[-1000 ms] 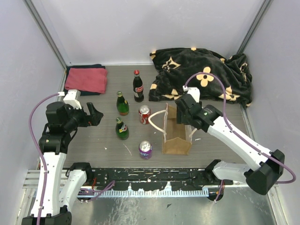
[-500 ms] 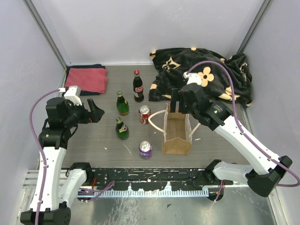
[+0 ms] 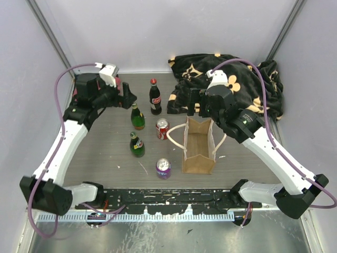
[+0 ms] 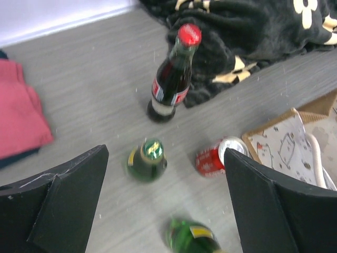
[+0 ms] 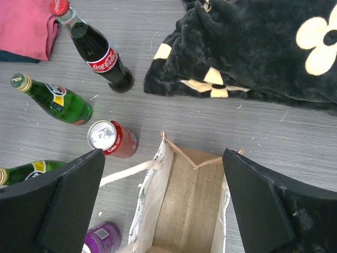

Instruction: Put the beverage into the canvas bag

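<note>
The canvas bag (image 3: 198, 158) stands upright and open at mid-table, its inside empty in the right wrist view (image 5: 192, 211). Several beverages stand to its left: a cola bottle (image 3: 155, 97), two green bottles (image 3: 137, 117) (image 3: 137, 145), a red can (image 3: 162, 128) and a purple can (image 3: 163, 168). My right gripper (image 3: 197, 104) hangs open above the bag's far rim (image 5: 163, 174), holding nothing. My left gripper (image 3: 128, 98) is open in the air over the far green bottle (image 4: 147, 159), with the cola bottle (image 4: 171, 87) just beyond it and the red can (image 4: 217, 156) by its right finger.
A black flower-patterned blanket (image 3: 231, 87) lies crumpled at the back right, touching the area behind the bag. A folded pink towel (image 3: 97, 88) lies at the back left. One cream rope handle (image 3: 176, 138) droops from the bag toward the red can.
My right gripper has opened wide and risen off the bag's top toward the back. My left arm has swung from the left side up and back, to over the bottles.
</note>
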### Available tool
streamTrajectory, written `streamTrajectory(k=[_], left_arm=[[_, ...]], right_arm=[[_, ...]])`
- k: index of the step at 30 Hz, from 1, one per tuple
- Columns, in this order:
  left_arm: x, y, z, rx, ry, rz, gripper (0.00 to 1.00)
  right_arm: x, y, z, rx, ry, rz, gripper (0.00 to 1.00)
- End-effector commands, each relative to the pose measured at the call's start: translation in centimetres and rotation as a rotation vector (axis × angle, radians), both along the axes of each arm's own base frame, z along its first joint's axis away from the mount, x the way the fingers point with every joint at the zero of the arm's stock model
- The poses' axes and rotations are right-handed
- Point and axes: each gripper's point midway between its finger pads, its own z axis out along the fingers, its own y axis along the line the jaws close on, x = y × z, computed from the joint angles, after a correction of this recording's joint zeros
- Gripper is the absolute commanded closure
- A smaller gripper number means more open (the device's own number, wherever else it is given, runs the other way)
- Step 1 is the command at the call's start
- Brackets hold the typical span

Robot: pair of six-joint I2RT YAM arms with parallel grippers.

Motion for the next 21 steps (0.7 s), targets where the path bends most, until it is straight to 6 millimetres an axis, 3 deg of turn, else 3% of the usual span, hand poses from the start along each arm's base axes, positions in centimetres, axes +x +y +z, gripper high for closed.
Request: streamTrajectory(k=[1,6,11,21], left_arm=[[4.8,-2.4,3.2,0.019,-0.173,-0.038,0.02],[9.0,-4.9,1.6,0.007,-0.178,-0.057,0.02],[11.9,-6.2,0.0,-0.006,-0.179,-0.059,0.02],[13.8,-9.0,-3.5,-0.058,-0.148,-0.128,0.02]], right_arm=[[1.1,-0.3,3.0,0.025,-0.097,-0.035,0.0],[1.5,-0.6,3.1,0.025,-0.108,-0.06,0.0],[1.7,-0.8,3.3,0.03,-0.12,-0.077,0.0],[2.5,-0.5,2.8,0.023,-0.12,-0.083,0.0]])
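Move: The glass Coca-Cola bottle stands about 14 cm ahead of the open left hand and 10 cm to its right, its middle some 16 cm lower. Of its neighbours, the nearer-standing green bottle is roughly 4 cm ahead of that hand and 2 cm to its right, the red can level with it and 13 cm to its right, both about 20 cm below. From the right hand, the Coca-Cola bottle is about 18 cm ahead and 17 cm to the left. The Coca-Cola bottle's neck is what the left hand closes in on: the hand sweeps forward about 13 cm and some 7 cm to its right, passing high over the farther green bottle's side of the table. After a level start it sinks, slowing towards the end, its wrist hardly turning and its fingers kept wide open, still short of gripping. ##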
